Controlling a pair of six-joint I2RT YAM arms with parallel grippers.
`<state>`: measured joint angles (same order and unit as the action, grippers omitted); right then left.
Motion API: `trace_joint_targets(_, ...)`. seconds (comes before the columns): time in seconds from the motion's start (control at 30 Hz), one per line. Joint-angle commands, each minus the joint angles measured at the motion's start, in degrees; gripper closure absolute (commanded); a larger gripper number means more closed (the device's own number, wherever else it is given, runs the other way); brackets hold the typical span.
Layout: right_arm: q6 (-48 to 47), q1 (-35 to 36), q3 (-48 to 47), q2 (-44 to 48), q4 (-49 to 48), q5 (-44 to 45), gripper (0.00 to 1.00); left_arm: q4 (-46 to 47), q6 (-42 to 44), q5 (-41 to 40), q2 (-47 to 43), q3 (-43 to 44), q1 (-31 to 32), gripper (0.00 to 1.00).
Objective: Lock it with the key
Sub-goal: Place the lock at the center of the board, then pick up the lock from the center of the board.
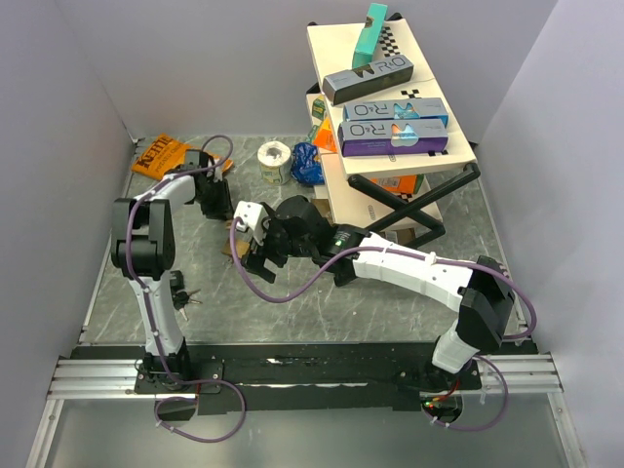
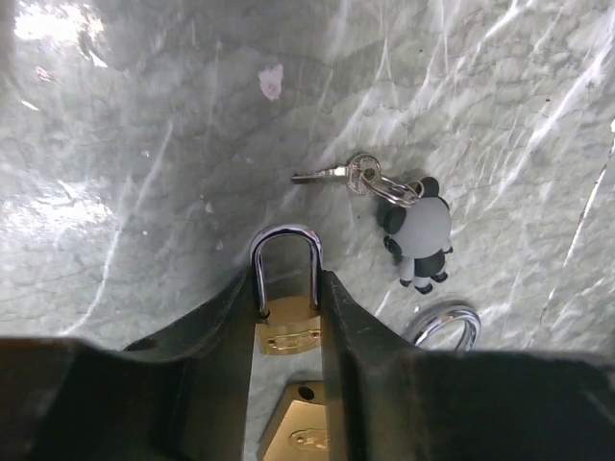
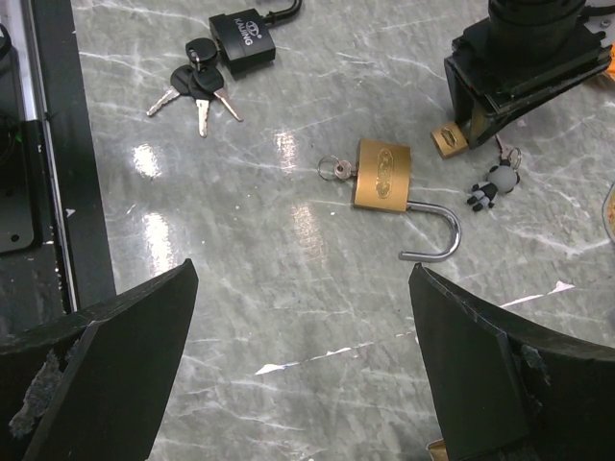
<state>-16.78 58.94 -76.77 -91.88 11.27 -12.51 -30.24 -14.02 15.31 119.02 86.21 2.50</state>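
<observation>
My left gripper [image 2: 286, 280] is opening around a small brass padlock [image 2: 286, 327], letting go of its body, with the closed steel shackle [image 2: 285, 240] sticking out past the fingertips. On the table beyond it lies a key [image 2: 322, 175] on a ring with a grey panda charm [image 2: 419, 230]. A larger brass padlock [image 3: 382, 175] lies flat with its shackle [image 3: 437, 235] swung open and a key [image 3: 333, 168] in its end. My right gripper [image 3: 303, 274] hovers open over bare table near this padlock, holding nothing. In the top view both grippers, left [image 1: 214, 203] and right [image 1: 257, 239], meet at centre left.
A black padlock [image 3: 245, 40] and a bunch of black-headed keys [image 3: 197, 86] lie near the left arm's base rail. Stacked boxes on a black stand [image 1: 390, 127], a tape roll [image 1: 274, 156], a blue bag [image 1: 307, 164] and an orange packet [image 1: 161, 154] sit at the back.
</observation>
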Motion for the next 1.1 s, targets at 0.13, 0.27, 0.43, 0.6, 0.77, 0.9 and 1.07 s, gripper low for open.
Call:
trace_joint_targets(0.13, 1.0, -0.3, -0.1, 2.8, -1.3, -0.3, 0.00, -0.5, 2.8, -0.4, -4.7, 1.2, 0.1, 0.19)
trace_joint_targets(0.27, 0.9, -0.3, -0.7, 3.3, -1.9, -0.8, 0.00, -1.2, 2.7, 1.1, -11.1, -0.6, 0.1, 0.03)
trace_joint_targets(0.43, 1.0, -0.1, 0.0, 4.5, -4.5, 3.8, 0.00, -1.9, 5.1, 4.5, -24.3, -9.9, 0.1, 0.04)
trace_joint_targets(0.6, 2.0, -0.1, 1.2, 6.8, -9.1, 6.1, 0.00, 4.6, 11.5, 10.4, -42.5, -25.3, 0.0, 0.04)
trace_joint_targets(0.77, 2.0, -0.1, 2.8, 8.6, -10.2, 2.6, 0.00, 13.7, 5.2, 4.2, -54.0, -34.4, 0.1, 0.04)
trace_joint_targets(0.9, 1.8, 0.0, 4.1, 9.1, -9.6, 1.3, 0.00, 11.2, 5.1, 5.2, -51.1, -34.1, 1.1, 0.04)
trace_joint_targets(1.07, 1.2, 0.0, 4.6, 9.3, -9.0, 0.0, 0.00, 7.6, 5.9, -1.0, -42.2, -31.8, 5.1, 0.04)
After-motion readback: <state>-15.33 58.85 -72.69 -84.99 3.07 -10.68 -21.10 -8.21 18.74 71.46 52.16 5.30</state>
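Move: The left fingers hold the small brass lock at their tips, about 1 cm below the hand point. From that hand the big brass lock lies about 7 cm back and 1 cm right, the panda key about 2 cm ahead and 5 cm right, both some 2 cm down. From the open right hand, the small brass lock lies about 18 cm ahead, 14 cm left and 19 cm below. The left fingers open wide off the small lock, rise 14 cm, withdraw 12 cm; right hand lifts 6 cm. ##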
